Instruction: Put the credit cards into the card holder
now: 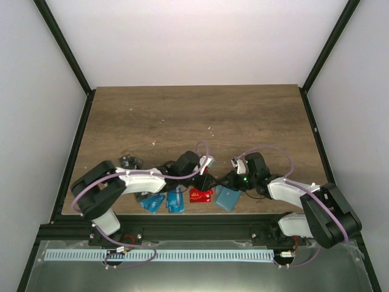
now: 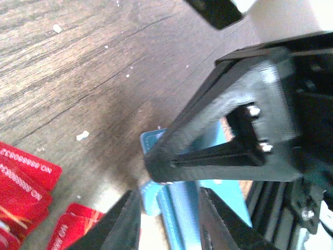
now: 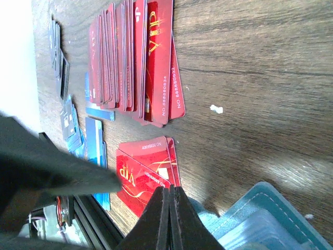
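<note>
The teal card holder (image 1: 228,198) lies near the table's front edge, seen also as the holder (image 3: 270,219) in the right wrist view. My left gripper (image 2: 169,221) hovers over it, open, with the holder showing between its fingers (image 2: 125,226) and a gap on the left side. My right gripper (image 3: 170,205) is shut with nothing visible between the tips, which rest at the holder's (image 2: 152,141) corner. Red credit cards (image 3: 148,174) lie just beside it, and a fanned red stack (image 3: 135,57) sits farther off. Blue cards (image 1: 164,202) lie left of the red ones (image 1: 200,194).
Dark patterned cards (image 1: 129,162) sit at the left beside the left arm. The black frame rail (image 1: 194,228) runs along the near edge, close to the cards. Small white crumbs (image 3: 215,109) dot the wooden table (image 1: 194,115).
</note>
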Available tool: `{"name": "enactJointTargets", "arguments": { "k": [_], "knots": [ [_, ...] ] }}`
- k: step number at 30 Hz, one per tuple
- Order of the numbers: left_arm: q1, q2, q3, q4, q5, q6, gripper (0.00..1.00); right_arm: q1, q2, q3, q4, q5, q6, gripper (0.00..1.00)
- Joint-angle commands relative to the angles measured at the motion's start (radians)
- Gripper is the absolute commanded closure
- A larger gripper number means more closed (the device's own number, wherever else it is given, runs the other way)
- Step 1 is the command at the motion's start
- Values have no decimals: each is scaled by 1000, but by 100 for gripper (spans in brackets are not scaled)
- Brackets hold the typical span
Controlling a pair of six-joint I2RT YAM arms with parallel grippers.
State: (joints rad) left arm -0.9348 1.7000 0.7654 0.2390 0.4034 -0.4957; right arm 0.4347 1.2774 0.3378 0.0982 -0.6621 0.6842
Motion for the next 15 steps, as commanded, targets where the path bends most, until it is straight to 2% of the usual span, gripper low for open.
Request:
{"name": "enactJointTargets", "arguments": {
  "k": [1, 4, 10, 15],
  "knots": [
    [-70, -110, -4, -109, -172, 43, 74, 4, 7, 24, 3, -6, -21, 99],
    [-125, -136, 17, -162, -180, 69, 84, 5, 12, 30, -2, -11, -22, 99],
    [-205, -88, 49, -182, -167, 101, 86, 5, 7, 41, -9, -13, -12, 99],
    [-211, -7, 57, -213, -303, 54, 95, 8, -16, 63, -40, -19, 6, 99]
  ]
}}
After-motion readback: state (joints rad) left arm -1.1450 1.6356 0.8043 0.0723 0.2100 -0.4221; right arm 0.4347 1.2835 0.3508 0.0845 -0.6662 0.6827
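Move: The left hand, empty, goes for the card holder, whose middle lies about 5 cm back, 6 cm to its right and 5 cm below. The small red card group lies some 5 cm back and 5 cm left of the left hand, the big red card fan about 6 cm ahead and 9 cm left, the nearer blue cards 8 cm back and 15 cm left, all about 6 cm lower. The holder's middle is some 5 cm back from the right hand, straight behind it and 4 cm below. The left hand draws back about 6 cm and a little to the right, in an arc that first climbs some 3 cm and then sinks nearly as far, bringing its fingertips from the holder's far-left side to above its left side, close to the pocket's edge. On the way its part-open fingers close almost fully on nothing and the wrist turns only about 10 degrees, while the right hand stays in place with its shut fingers still pinching the holder's far edge. ##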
